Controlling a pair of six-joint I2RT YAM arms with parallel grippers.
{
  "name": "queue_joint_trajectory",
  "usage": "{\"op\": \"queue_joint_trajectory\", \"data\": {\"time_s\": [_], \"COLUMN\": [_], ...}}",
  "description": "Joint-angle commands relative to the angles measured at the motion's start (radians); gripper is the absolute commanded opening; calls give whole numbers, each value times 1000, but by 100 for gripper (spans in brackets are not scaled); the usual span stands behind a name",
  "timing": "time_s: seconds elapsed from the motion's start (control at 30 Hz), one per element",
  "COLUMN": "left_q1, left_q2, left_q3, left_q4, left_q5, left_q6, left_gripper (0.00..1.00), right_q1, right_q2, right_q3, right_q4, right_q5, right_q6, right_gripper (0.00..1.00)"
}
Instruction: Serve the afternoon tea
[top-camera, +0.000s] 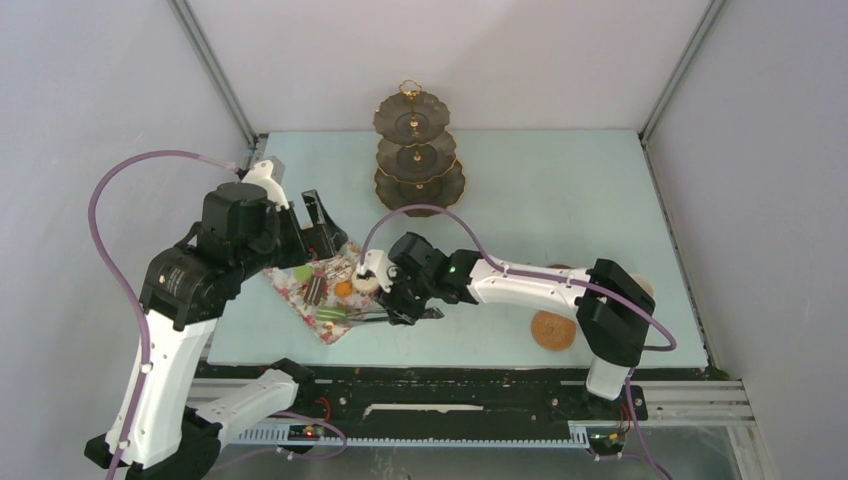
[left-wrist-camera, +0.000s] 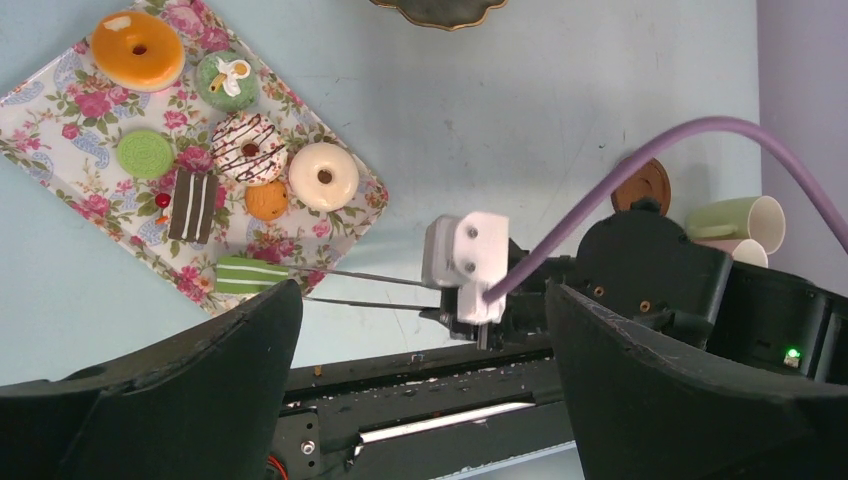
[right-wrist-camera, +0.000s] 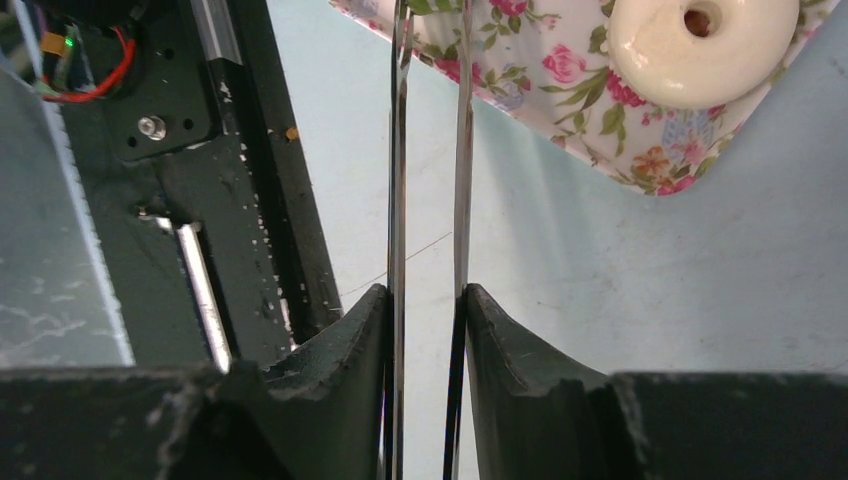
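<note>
The toy cakes lie on a floral tray (left-wrist-camera: 60, 110): an orange doughnut (left-wrist-camera: 137, 48), a white doughnut (left-wrist-camera: 323, 176), a drizzled doughnut (left-wrist-camera: 249, 147), green pieces, a chocolate slice (left-wrist-camera: 192, 205) and a green striped cake (left-wrist-camera: 248, 274). My right gripper (right-wrist-camera: 425, 292) is shut on the long grey tongs (right-wrist-camera: 400, 150), whose two arms reach to either side of the striped cake. The left gripper (left-wrist-camera: 422, 290) hangs open above the tray's far end, holding nothing. Cups (left-wrist-camera: 740, 220) and a brown coaster (left-wrist-camera: 645, 185) stand to the right.
A dark three-tier stand (top-camera: 418, 150) rises at the back centre of the table. Another brown coaster (top-camera: 553, 330) lies by the right arm's base. The black rail of the table's front edge (top-camera: 450, 385) runs just below the tray.
</note>
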Motion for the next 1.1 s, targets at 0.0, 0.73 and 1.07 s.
{"op": "queue_joint_trajectory", "data": {"time_s": [0.0, 0.73, 1.07], "left_q1": [5, 5, 5], "left_q2": [0, -40, -28], "left_q3": [36, -25, -17], "left_q4": [9, 140, 154], "left_q5": [-3, -24, 6], "left_q6": [21, -74, -74], "left_gripper": [99, 98, 98], "right_q1": [-56, -603, -853], "right_q2": [-81, -433, -401], "right_q3": [24, -436, -483], "right_q4": [41, 266, 311], "right_q5": [-140, -638, -696], "right_q6": [137, 770, 872], "right_gripper": [20, 21, 22]}}
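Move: The right hand's tongs already pinch the green-striped cake, about 14 cm to the hand's left, level with it and 9 cm down. The tiered stand's bottom tier is some 31 cm ahead, 4 cm right and 6 cm lower. On the tray, the white donut sits about 7 cm forward and 8 cm left of this hand, the orange cookie 5 cm forward and 12 cm left. From the left hand, that bottom tier is roughly 28 cm ahead, 15 cm right and 30 cm below. Keeping its hold on the tongs with the green-striped cake in their tips, the right hand first lifts nearly straight up about 6 cm, taking the cake off the tray, then sweeps some 18 cm right and, increasingly, 8 cm forward, carrying the cake from the tray towards the tiered stand. Meanwhile the wrist rolls about 65 degrees around the line of the fingers and the tongs swing from steeply down-left to a shallower slope, still pointing left, while the empty, open left hand merely rises a couple of centimetres. ##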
